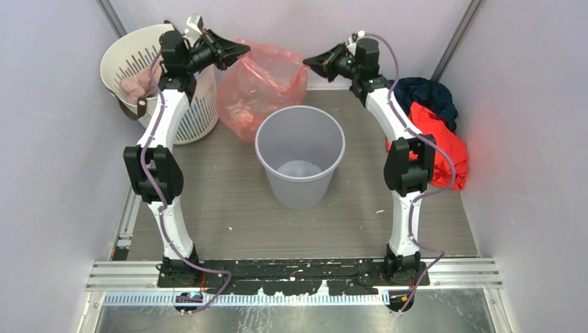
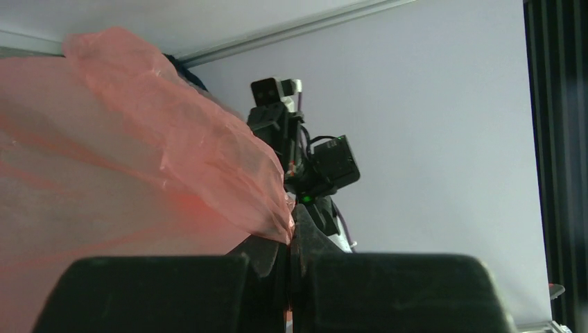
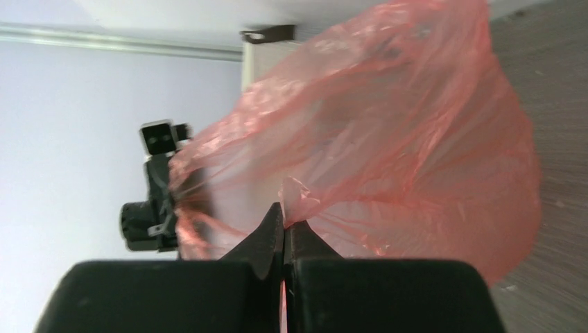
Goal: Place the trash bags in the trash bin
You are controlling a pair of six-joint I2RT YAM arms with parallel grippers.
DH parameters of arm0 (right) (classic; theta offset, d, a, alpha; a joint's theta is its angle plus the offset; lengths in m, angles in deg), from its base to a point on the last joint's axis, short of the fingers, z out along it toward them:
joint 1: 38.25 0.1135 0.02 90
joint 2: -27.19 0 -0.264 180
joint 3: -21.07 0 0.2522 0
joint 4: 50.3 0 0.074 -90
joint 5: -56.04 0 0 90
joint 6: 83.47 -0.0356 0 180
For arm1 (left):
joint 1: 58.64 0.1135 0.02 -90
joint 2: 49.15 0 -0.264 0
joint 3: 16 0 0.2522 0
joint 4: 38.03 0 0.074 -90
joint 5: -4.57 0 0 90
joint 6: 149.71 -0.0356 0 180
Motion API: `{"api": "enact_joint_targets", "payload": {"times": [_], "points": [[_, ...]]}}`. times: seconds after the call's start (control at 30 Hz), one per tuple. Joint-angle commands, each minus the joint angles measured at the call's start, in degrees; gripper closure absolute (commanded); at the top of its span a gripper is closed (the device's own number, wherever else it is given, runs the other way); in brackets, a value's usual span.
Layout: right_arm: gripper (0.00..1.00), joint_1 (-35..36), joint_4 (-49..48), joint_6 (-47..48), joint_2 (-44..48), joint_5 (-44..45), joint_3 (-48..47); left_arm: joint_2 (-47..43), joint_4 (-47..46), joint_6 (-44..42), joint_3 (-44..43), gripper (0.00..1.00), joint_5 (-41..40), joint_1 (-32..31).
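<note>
A large translucent red-pink trash bag (image 1: 260, 87) hangs stretched between my two grippers at the back of the floor, just behind the trash bin (image 1: 300, 166). The bin is light grey, round and upright. My left gripper (image 1: 244, 49) is shut on the bag's left edge, and the film (image 2: 173, 159) bunches into its closed jaws (image 2: 290, 243). My right gripper (image 1: 308, 61) is shut on the bag's right edge, where a fold of the film (image 3: 388, 139) is pinched at the tips (image 3: 284, 223). The bag's lower part rests near the floor left of the bin.
A white slotted laundry basket (image 1: 135, 66) with pale pink cloth inside stands at the back left. A red-orange garment (image 1: 444, 142) and dark blue cloth (image 1: 430, 94) lie at the right wall. Walls close in on both sides.
</note>
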Motion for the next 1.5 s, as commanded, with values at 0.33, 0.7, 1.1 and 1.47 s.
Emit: {"api": "enact_joint_targets", "payload": {"times": [0.33,0.7,1.1,1.47], "points": [[0.99,-0.47,6.21,0.22,17.37,0.98,-31.92,-6.44,8.14,5.52,-38.35,0.99,0.24,-0.99],[0.99,-1.00,4.23,0.18,20.49,0.63,-26.06,-9.76,4.51,5.35,-29.48,1.00,-1.26,-0.76],[0.99,-1.01,-0.62,-0.42,21.77,0.28,-19.55,-11.20,2.94,4.47,-25.24,1.00,-0.34,-0.77],[0.99,-1.00,-2.61,-1.68,22.55,0.21,-17.65,-13.50,1.96,4.37,-22.09,1.00,0.06,-0.77]]}}
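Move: Both hands hold the trash bag's edge between them, the left about 9 cm higher. The trash bin they will line stands some 23 cm back from the left hand, about 13 cm to its right and 28 cm below. From the right hand the bin is about 27 cm back, 2 cm left and 19 cm lower. The laundry basket stands about 24 cm left of the left hand, 4 cm back and 25 cm lower. With the trash bag's edge still pinched in both shut grippers, the arms whip it open in one quick, near-simultaneous sweep up and back towards their bases, the left rising about 28 cm and the right almost 40 cm, while both wrists tip their fingers upwards. Both hands then turn around, ease partway forward and down with the wrists tipping partly back, and come to rest well above where they began, the right hand ending slightly farther out to its own right. ##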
